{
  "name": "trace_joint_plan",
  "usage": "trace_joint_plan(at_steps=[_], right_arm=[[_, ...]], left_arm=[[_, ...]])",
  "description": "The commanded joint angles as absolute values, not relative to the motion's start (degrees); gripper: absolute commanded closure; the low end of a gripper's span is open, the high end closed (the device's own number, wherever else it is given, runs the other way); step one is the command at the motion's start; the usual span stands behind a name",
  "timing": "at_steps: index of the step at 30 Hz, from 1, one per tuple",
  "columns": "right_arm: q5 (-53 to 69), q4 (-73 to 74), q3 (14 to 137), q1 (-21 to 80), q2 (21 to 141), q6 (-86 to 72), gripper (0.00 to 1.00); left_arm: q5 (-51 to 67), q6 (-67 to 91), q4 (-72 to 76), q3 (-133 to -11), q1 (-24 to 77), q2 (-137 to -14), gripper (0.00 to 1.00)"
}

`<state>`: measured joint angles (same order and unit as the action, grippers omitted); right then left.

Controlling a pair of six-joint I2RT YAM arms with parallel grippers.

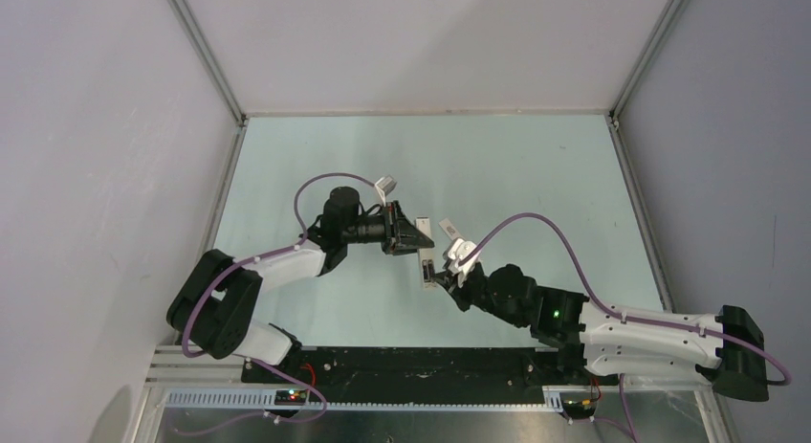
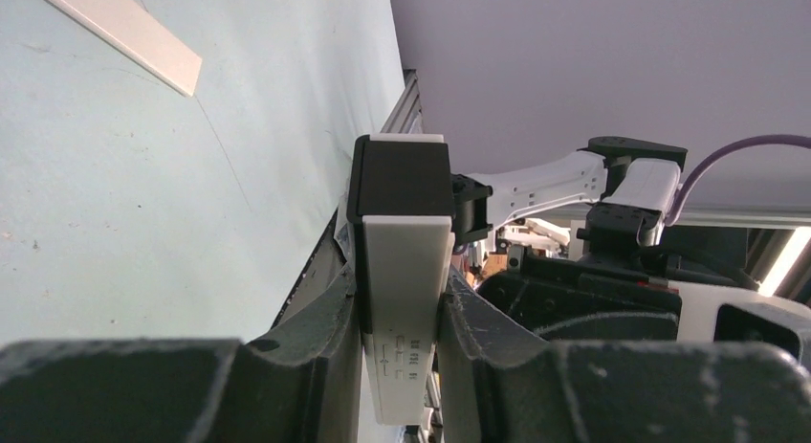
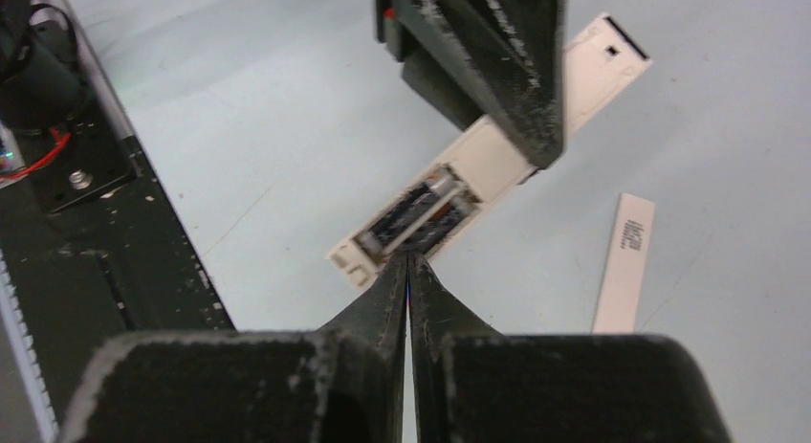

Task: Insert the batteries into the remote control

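Observation:
The white remote control [image 3: 493,156] lies slanted over the table with its back compartment open. Two dark batteries [image 3: 421,215] with metallic ends sit side by side inside it. My left gripper [image 2: 402,309] is shut on the remote's white body [image 2: 406,271], whose black end [image 2: 400,180] points toward the camera. In the right wrist view one left finger [image 3: 497,70] crosses over the remote. My right gripper [image 3: 409,263] is shut with nothing between its tips, which rest at the near end of the batteries. From above, both grippers meet at the remote [image 1: 426,268].
A white battery cover strip [image 3: 624,261] lies flat on the table beside the remote; it is also in the left wrist view [image 2: 124,32]. The black base rail [image 3: 105,261] runs along the near edge. White walls [image 1: 430,41] enclose the table.

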<state>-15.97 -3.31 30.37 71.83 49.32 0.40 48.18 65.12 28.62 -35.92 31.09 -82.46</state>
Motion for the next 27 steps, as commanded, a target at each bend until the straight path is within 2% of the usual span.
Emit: trace_joint_plan(at_steps=[1, 17, 22, 27], right_arm=[[-20.4, -5.6, 32.5, 70.7, 49.6, 0.2, 0.95], [-20.3, -3.4, 33.2, 69.3, 47.9, -6.5, 0.93], [-16.0, 9.4, 36.8, 62.0, 45.5, -23.5, 0.76], [1.3, 11.9, 38.1, 55.1, 44.2, -29.1, 0.56]], left_arm=[[51.5, 65.2, 30.5, -38.0, 31.5, -79.9, 1.00], [51.4, 64.4, 30.5, -37.9, 31.5, -80.0, 1.00], [51.8, 63.3, 30.5, -38.3, 31.5, -79.1, 1.00], [53.1, 62.3, 30.5, -39.2, 31.5, -77.9, 1.00]])
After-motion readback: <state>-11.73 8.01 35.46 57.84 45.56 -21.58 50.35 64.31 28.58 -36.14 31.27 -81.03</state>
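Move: The battery cover lies on the table about 10 cm ahead of the right hand, 7 cm to its right and roughly 14 cm below. The batteries, in the open bay of the remote, are right by its shut fingertips, some 2 cm ahead and 2 cm left. From the left hand, which grips the remote, the cover is about 10 cm right, 1 cm back and 14 cm down. The right hand backs off the battery bay, about 5 cm forward-right and 2 cm up, tilting and opening its fingers. ##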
